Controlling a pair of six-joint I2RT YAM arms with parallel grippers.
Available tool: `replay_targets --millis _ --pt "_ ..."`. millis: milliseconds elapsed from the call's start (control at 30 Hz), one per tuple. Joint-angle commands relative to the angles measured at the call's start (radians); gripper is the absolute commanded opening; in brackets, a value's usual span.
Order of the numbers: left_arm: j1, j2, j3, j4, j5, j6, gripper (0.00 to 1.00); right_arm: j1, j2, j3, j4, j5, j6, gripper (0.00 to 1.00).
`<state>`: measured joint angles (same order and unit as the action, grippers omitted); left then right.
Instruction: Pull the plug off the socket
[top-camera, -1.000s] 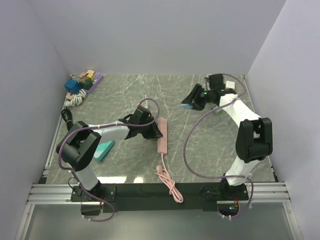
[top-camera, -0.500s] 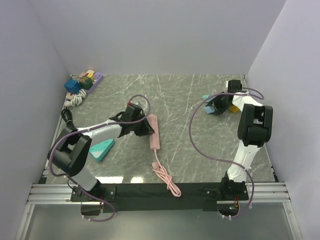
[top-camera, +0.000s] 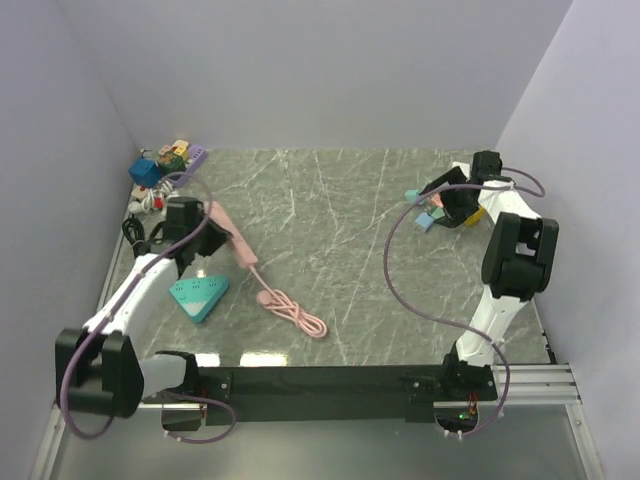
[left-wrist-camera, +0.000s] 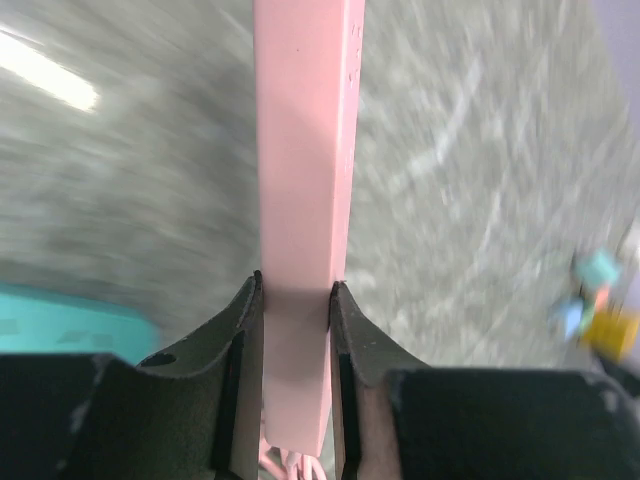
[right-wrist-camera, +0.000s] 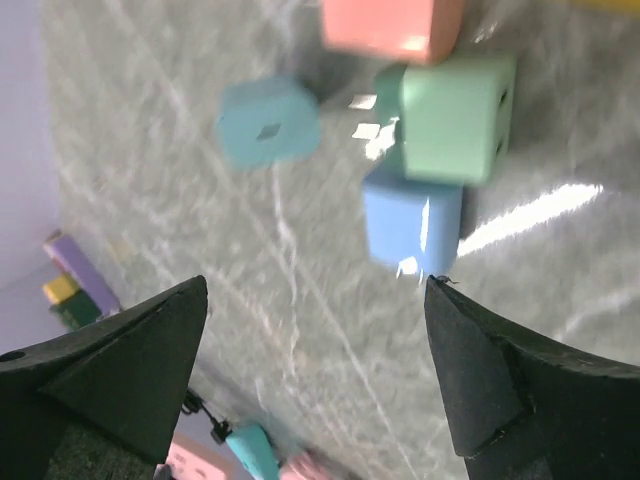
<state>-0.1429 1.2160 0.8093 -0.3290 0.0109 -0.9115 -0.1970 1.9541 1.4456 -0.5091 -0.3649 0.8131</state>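
Observation:
The socket is a long pink power strip (top-camera: 236, 241) with no plug in it that I can see. It is held slanted in the air over the table's left, and its pink cord (top-camera: 291, 313) is coiled toward the middle. My left gripper (top-camera: 203, 226) is shut on the strip (left-wrist-camera: 300, 150), with both fingers pressed flat on its long sides (left-wrist-camera: 297, 292). A blue plug (top-camera: 425, 223) lies free on the table at the far right. It lies just beyond my right gripper (right-wrist-camera: 315, 285) in the wrist view (right-wrist-camera: 412, 225). My right gripper (top-camera: 447, 202) is open and holds nothing.
Green (right-wrist-camera: 455, 118), pink (right-wrist-camera: 390, 25) and round teal (right-wrist-camera: 268, 120) plugs lie beside the blue one, with a yellow one (top-camera: 471, 215) nearby. A teal triangular object (top-camera: 200, 293) sits near the left arm. A purple strip loaded with adapters (top-camera: 172, 160) and a white cable (top-camera: 150, 200) fill the back-left corner.
My left arm has swung left and dragged the pink strip and cord with it. My right gripper carried the blue plug to the far right, then opened and let it go.

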Motion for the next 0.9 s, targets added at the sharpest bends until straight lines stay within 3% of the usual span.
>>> replay_targets --millis 0,267,500,567,600,700,733,867 --pt "0.130 -0.093 -0.018 -0.067 -0.069 -0.010 0.00 0.005 -0.176 -0.074 0.011 -0.026 -0.006 0.95" --pt "0.517 -0.164 -0.160 -0.094 0.001 0.011 0.00 0.125 -0.400 -0.212 0.049 -0.130 -0.098 0.96" --pt "0.640 -0.151 -0.239 -0.081 0.072 0.022 0.00 0.315 -0.347 -0.110 0.012 -0.157 -0.183 0.96" --pt "0.640 -0.153 -0.225 -0.088 0.107 0.036 0.19 0.341 -0.334 -0.099 0.009 -0.155 -0.187 0.96" --pt "0.641 -0.154 -0.214 -0.096 0.115 0.046 0.45 0.364 -0.331 -0.093 0.009 -0.161 -0.190 0.96" --pt "0.638 -0.159 -0.124 -0.174 0.115 0.078 0.80 0.387 -0.320 -0.076 -0.017 -0.160 -0.210 0.96" --pt "0.640 -0.162 -0.095 -0.197 0.103 0.089 0.99 0.398 -0.317 -0.076 -0.020 -0.160 -0.215 0.96" --pt "0.626 -0.127 0.110 -0.298 0.041 0.170 0.99 0.413 -0.313 -0.077 -0.035 -0.157 -0.233 0.96"
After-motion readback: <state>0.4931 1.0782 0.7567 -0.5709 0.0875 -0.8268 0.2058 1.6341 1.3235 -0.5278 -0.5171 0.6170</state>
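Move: The pink socket strip is already in the left hand's grip; its landing spot by the left table edge is about 15 cm left, 8 back and 8 lower. The teal box lies some 13 cm back, 6 left of that hand, the black cord bundle 3 ahead and 23 left, the pink cord coil 17 back and 17 right. Under the open right hand, 5 cm down, 1 back and 1 left, lies the blue plug; the teal plug is 5 ahead, 4 left. The pink socket strip is carried by the left hand some 17 cm left and 7 back, sinking about 5 and swinging 35 degrees counter-clockwise; there the fingers open wide, let go and start to rise. The right hand, empty and open, leaves the blue plug, climbing about 10 cm and backing off, then swinging nearly 20 cm left towards mid-table. ##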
